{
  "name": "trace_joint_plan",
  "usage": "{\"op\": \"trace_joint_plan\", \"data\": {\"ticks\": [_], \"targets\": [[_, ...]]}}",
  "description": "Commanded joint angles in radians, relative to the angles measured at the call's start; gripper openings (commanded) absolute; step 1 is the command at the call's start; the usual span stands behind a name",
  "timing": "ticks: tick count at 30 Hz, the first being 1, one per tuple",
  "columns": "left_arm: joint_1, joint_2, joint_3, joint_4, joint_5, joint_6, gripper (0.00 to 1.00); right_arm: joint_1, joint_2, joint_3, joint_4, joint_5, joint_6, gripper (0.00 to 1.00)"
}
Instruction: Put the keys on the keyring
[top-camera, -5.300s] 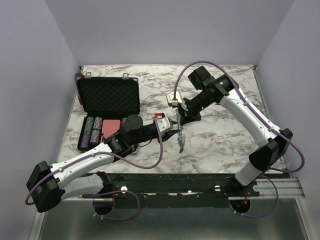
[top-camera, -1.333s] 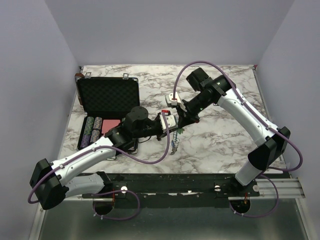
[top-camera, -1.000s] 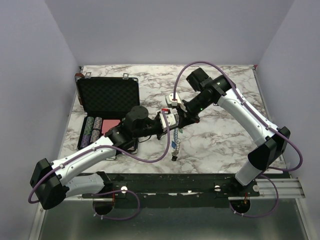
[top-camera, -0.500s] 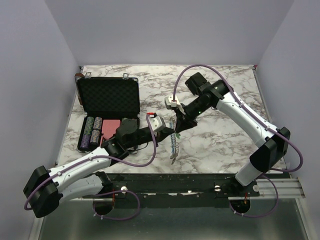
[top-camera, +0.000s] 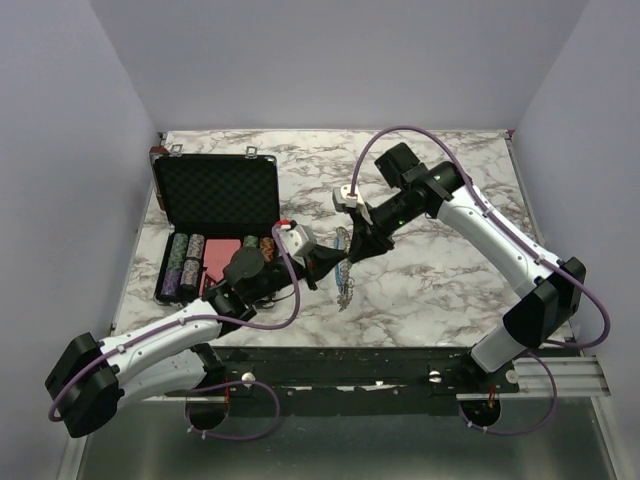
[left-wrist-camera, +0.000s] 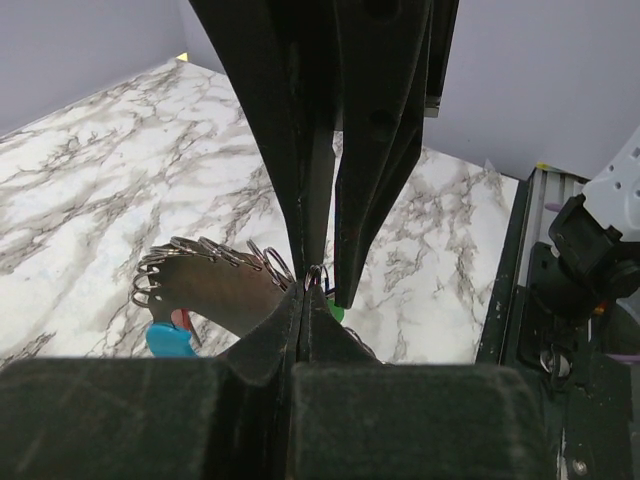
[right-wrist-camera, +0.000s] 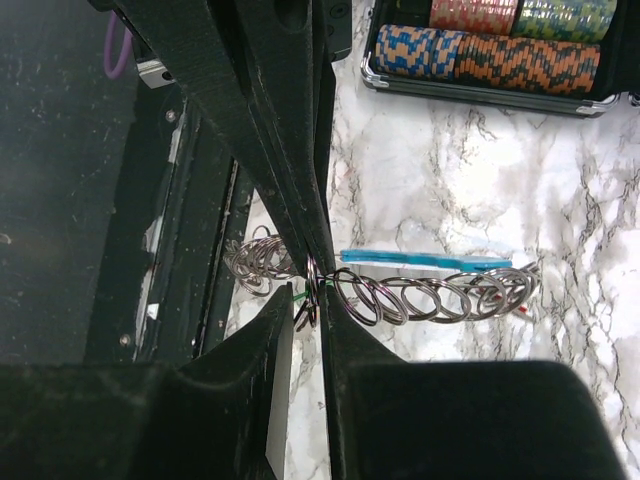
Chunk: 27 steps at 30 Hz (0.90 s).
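The keyring (top-camera: 345, 278) is a string of linked grey metal rings (right-wrist-camera: 430, 295) hanging above the marble between both grippers. A blue piece (right-wrist-camera: 425, 260) lies along it. My left gripper (top-camera: 332, 262) is shut, pinching one small ring (left-wrist-camera: 313, 275) at its tips. My right gripper (top-camera: 352, 250) meets it from the far side, its jaws slightly apart with that ring (right-wrist-camera: 312, 292) in the gap. Among the rings show key heads: blue (left-wrist-camera: 168, 340), red (left-wrist-camera: 181, 320) and green (left-wrist-camera: 337, 313).
The black foam-lined case (top-camera: 215, 195) lies open at the left, with rows of poker chips (top-camera: 185, 265) in its near half, also the chips (right-wrist-camera: 490, 50) in the right wrist view. The black mounting rail (top-camera: 350, 365) runs along the table's near edge.
My right gripper's jaws have parted from shut. My left gripper has shut on the ring, and the hanging chain is about where it was.
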Motion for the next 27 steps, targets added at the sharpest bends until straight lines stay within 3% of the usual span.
{"op": "trace_joint_plan", "data": {"ticks": [1, 4, 8, 15, 16, 20, 27], "targets": [[0.010, -0.032, -0.019, 0.176, -0.085, -0.062, 0.00, -0.003, -0.019, -0.017, 0.013, -0.055, 0.045, 0.21], [0.010, -0.037, -0.048, 0.224, -0.120, -0.102, 0.00, -0.015, -0.025, -0.030, 0.040, -0.066, 0.072, 0.17], [0.010, -0.031, -0.078, 0.273, -0.140, -0.137, 0.00, -0.027, -0.034, -0.033, 0.047, -0.095, 0.076, 0.00], [0.011, -0.012, -0.072, 0.270, -0.087, -0.139, 0.00, -0.030, -0.042, -0.042, 0.040, -0.111, 0.054, 0.00], [0.013, -0.009, -0.067, 0.262, -0.070, -0.137, 0.02, -0.030, -0.042, -0.039, 0.038, -0.109, 0.051, 0.00], [0.025, -0.011, -0.046, 0.198, 0.010, -0.124, 0.32, -0.029, -0.036, -0.025, 0.021, -0.100, 0.037, 0.00], [0.060, -0.008, 0.031, 0.000, 0.185, -0.059, 0.34, -0.030, -0.010, 0.012, -0.048, -0.086, -0.013, 0.00]]}}
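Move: The ring I am working on is pinched in my left fingertips and sits between my slightly parted right fingers, about 1 cm to the left of my right hand's point. The green tag hangs roughly 3 cm straight below it. The blue handle lies about 4 cm ahead of my right hand, 1 cm to its left and 6 cm lower. The chip case's middle is some 24 cm left of the ring, 2 cm back and 12 cm below. I close my right fingers on the ring that my left still holds, while both hands edge less than 1 cm up and my left wrist rolls about 8 degrees. With the right pinch shut, my left fingers open about a third of their range and let go. My left hand then eases up, about 1.5 cm in all, as my right draws back roughly 1 cm, keeping its grip. ##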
